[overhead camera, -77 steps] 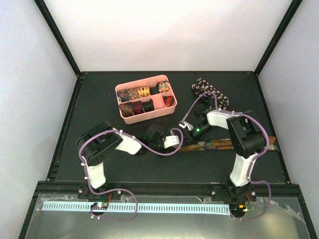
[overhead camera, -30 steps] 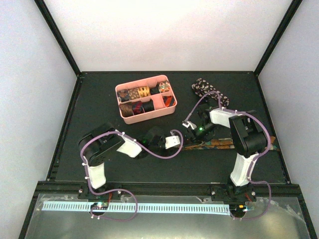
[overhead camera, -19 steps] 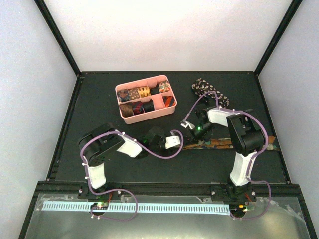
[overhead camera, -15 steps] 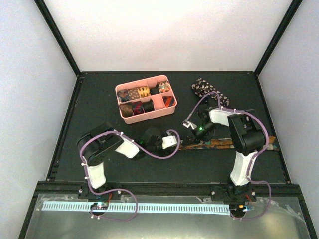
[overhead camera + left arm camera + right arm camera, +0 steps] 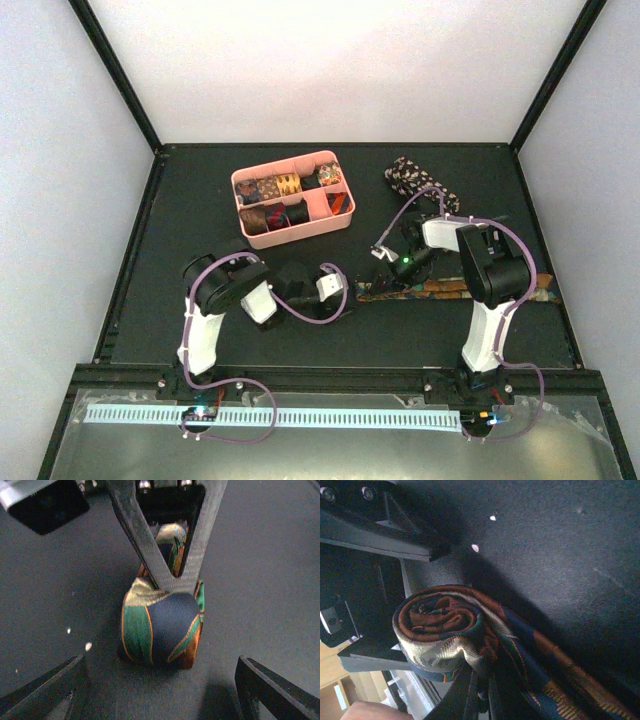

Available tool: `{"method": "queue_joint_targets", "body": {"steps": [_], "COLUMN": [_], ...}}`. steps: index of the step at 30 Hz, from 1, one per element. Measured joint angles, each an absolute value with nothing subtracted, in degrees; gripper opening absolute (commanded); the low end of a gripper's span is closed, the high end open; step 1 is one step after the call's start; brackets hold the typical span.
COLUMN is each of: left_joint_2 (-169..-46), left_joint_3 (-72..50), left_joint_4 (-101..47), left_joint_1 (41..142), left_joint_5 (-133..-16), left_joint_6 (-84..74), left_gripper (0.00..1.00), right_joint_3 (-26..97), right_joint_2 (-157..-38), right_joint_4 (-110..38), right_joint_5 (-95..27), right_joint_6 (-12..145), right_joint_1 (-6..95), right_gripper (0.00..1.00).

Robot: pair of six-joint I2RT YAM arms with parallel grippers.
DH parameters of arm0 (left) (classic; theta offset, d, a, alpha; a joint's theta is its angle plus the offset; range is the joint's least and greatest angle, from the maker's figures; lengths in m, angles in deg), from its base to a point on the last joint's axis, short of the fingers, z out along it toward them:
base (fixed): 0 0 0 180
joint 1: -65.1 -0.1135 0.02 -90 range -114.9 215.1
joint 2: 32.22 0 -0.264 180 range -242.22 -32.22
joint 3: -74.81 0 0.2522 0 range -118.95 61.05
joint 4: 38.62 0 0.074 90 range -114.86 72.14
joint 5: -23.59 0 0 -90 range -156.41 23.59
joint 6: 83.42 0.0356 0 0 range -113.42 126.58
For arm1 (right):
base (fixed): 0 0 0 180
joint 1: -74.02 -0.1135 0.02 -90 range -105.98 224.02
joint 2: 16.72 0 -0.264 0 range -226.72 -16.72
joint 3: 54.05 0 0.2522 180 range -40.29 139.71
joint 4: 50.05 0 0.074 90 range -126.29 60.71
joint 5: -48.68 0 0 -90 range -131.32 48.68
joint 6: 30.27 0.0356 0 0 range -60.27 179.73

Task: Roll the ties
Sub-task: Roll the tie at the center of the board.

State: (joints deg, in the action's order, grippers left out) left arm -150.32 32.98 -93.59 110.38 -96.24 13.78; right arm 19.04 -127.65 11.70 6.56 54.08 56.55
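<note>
A dark tie patterned in orange, green and blue lies stretched across the mat (image 5: 450, 290), and its left end is wound into a roll (image 5: 160, 630). My right gripper (image 5: 376, 276) is shut on that roll, its two black fingers (image 5: 170, 555) meeting in a V on top of it. In the right wrist view the roll's spiral (image 5: 445, 625) sits just above my shut fingers (image 5: 480, 695). My left gripper (image 5: 160, 700) stands wide open just short of the roll and touches nothing. A black tie with white speckles (image 5: 420, 183) lies loose at the back right.
A pink divided tray (image 5: 330, 215) holding several rolled ties stands at the back left of the mat. Purple cables loop from both arms. The mat's raised black frame (image 5: 130, 260) runs along the left side.
My left gripper has opened, let go of the roll and drawn back a little to the left, its arm swinging round. My right gripper has shut on the roll.
</note>
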Motion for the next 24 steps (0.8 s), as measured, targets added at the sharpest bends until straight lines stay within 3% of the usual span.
{"method": "queue_joint_targets", "body": {"steps": [7,11,13,16,21,24], "left_joint_2": [-152.7,-152.6,-152.2,-149.8,-144.5,-142.9], "left_joint_3": [28.5,25.6,25.5,25.3,22.9,21.9], "left_joint_4": [-93.1,-88.6,-86.6,-81.8,-68.5,-63.1], "left_joint_1": [110.5,111.3,111.9,112.7,113.7,113.9], "left_joint_5": [-96.9,-96.6,-96.2,-94.2,-90.2,-88.7], "left_joint_6": [13.0,14.3,15.5,17.1,20.1,21.3], "left_gripper": [0.63,0.45,0.37,0.32,0.31,0.32], "right_joint_3": [18.8,18.7,18.7,18.5,18.6,18.5], "right_joint_2": [-128.4,-129.0,-129.2,-129.3,-127.3,-124.6], "right_joint_4": [11.0,10.2,9.9,9.6,10.6,11.0], "right_joint_5": [8.3,9.6,10.1,10.3,9.8,7.9], "right_joint_6": [54.1,54.1,54.1,54.1,52.1,51.0], "right_joint_1": [56.9,56.9,56.8,56.9,57.5,57.9], "right_gripper": [0.02,0.04,0.10,0.22,0.45,0.49]}}
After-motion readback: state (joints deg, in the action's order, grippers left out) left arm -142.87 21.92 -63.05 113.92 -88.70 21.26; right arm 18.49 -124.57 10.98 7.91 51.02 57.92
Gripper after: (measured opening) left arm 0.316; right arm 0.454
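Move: The tie's roll sits about 3 cm to the right of the left hand and 1 cm farther out, level with its open fingers. From the right hand, still pinching the tie, it lies some 2 cm to the left, and the tie's flat tail stretches away to the right, its middle about 20 cm off. Counted from the left hand, the pink tray is roughly 23 cm ahead and 13 cm left, the black floral tie 27 cm ahead and 15 cm right. The tie's roll is taken between the left fingers, which go about 3 cm right and a little forward around it, closing from wide open, then keep their grip while tipping some 15 degrees further down. The right hand holds its pinch nearly in place until the left has closed, then opens about halfway and lifts about 1.5 cm, easing slightly forward. ##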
